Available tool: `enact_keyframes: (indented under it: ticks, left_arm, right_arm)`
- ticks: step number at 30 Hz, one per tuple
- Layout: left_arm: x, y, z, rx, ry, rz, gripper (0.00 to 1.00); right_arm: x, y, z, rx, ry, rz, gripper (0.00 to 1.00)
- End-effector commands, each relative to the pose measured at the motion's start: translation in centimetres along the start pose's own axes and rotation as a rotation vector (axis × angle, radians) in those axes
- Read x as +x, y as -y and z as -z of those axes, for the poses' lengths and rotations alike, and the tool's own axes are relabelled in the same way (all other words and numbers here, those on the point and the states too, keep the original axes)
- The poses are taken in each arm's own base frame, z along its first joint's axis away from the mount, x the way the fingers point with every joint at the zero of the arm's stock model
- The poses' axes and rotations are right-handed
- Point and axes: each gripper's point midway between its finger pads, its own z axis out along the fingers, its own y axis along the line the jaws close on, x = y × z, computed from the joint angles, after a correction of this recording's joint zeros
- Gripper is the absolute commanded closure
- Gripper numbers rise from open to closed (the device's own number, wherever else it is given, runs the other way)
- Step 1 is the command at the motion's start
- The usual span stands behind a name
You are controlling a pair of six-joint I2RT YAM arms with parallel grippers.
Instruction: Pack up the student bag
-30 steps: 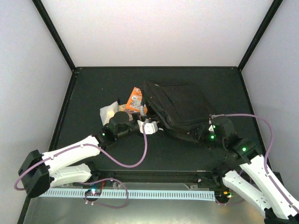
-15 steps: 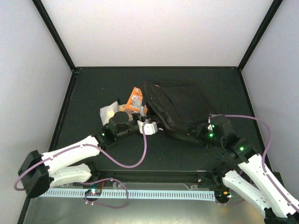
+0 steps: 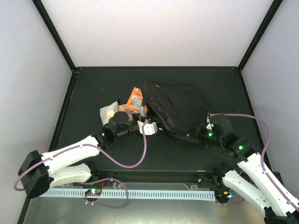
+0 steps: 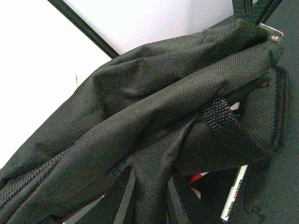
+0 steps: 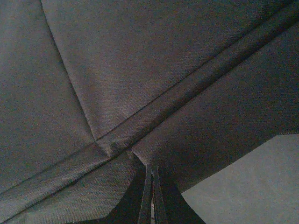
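Observation:
The student bag [image 3: 180, 108], a large black fabric backpack, lies in the middle of the table. My left gripper [image 3: 155, 125] is at its near left edge, shut on a fold of the bag's fabric [image 4: 149, 186] that runs between the fingers [image 4: 125, 198]. Under the lifted flap in the left wrist view lie a white pen [image 4: 232, 196] and a red and white item [image 4: 200, 177]. My right gripper [image 3: 198, 134] is at the bag's near right edge. Its fingers [image 5: 147, 198] are pressed together, pinching the corner of the fabric hem [image 5: 154, 156].
An orange packet [image 3: 136, 100] and a small whitish pouch [image 3: 108, 111] lie just left of the bag, behind my left wrist. Black frame posts and pale walls enclose the dark table [image 3: 93, 88] on three sides.
My right gripper has closed its fingers on the bag's edge and the arm has shifted slightly left toward the bag. The left arm has held still.

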Motion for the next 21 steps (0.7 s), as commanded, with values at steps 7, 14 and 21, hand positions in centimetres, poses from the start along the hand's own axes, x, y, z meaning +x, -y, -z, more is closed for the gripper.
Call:
enact_keyframes:
  ticks: [7,14,21]
  left_arm:
    - [-3.7,-2.1,0.8,-0.04,0.117,-0.02,0.98]
    - [-3.6,-2.4,0.4,-0.04,0.1,0.0,0.98]
    - [-3.7,-2.3,0.0,-0.027,0.102,0.011,0.99]
  right_arm:
    - [0.1,-3.9,1.2,-0.173,-0.006,0.265,0.98]
    - [0.4,-7.3,2.7,-0.372,0.02,0.342,0.98]
    - [-0.1,-9.6,4.7,-0.517,0.108,0.414,0.98]
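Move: The bag, already pinched at its near edge by both closed grippers, has its middle about 9 cm ahead of the right hand, 4 cm left and 5 cm below. The orange book lies some 14 cm ahead and 22 cm left of the right hand, about 13 cm lower. From the left hand the bag's middle is roughly 7 cm ahead, 8 cm right and 9 cm below. Right hand, keeping its pinch, raises the bag's near edge about 6 cm, drifting left and tipping upward. ##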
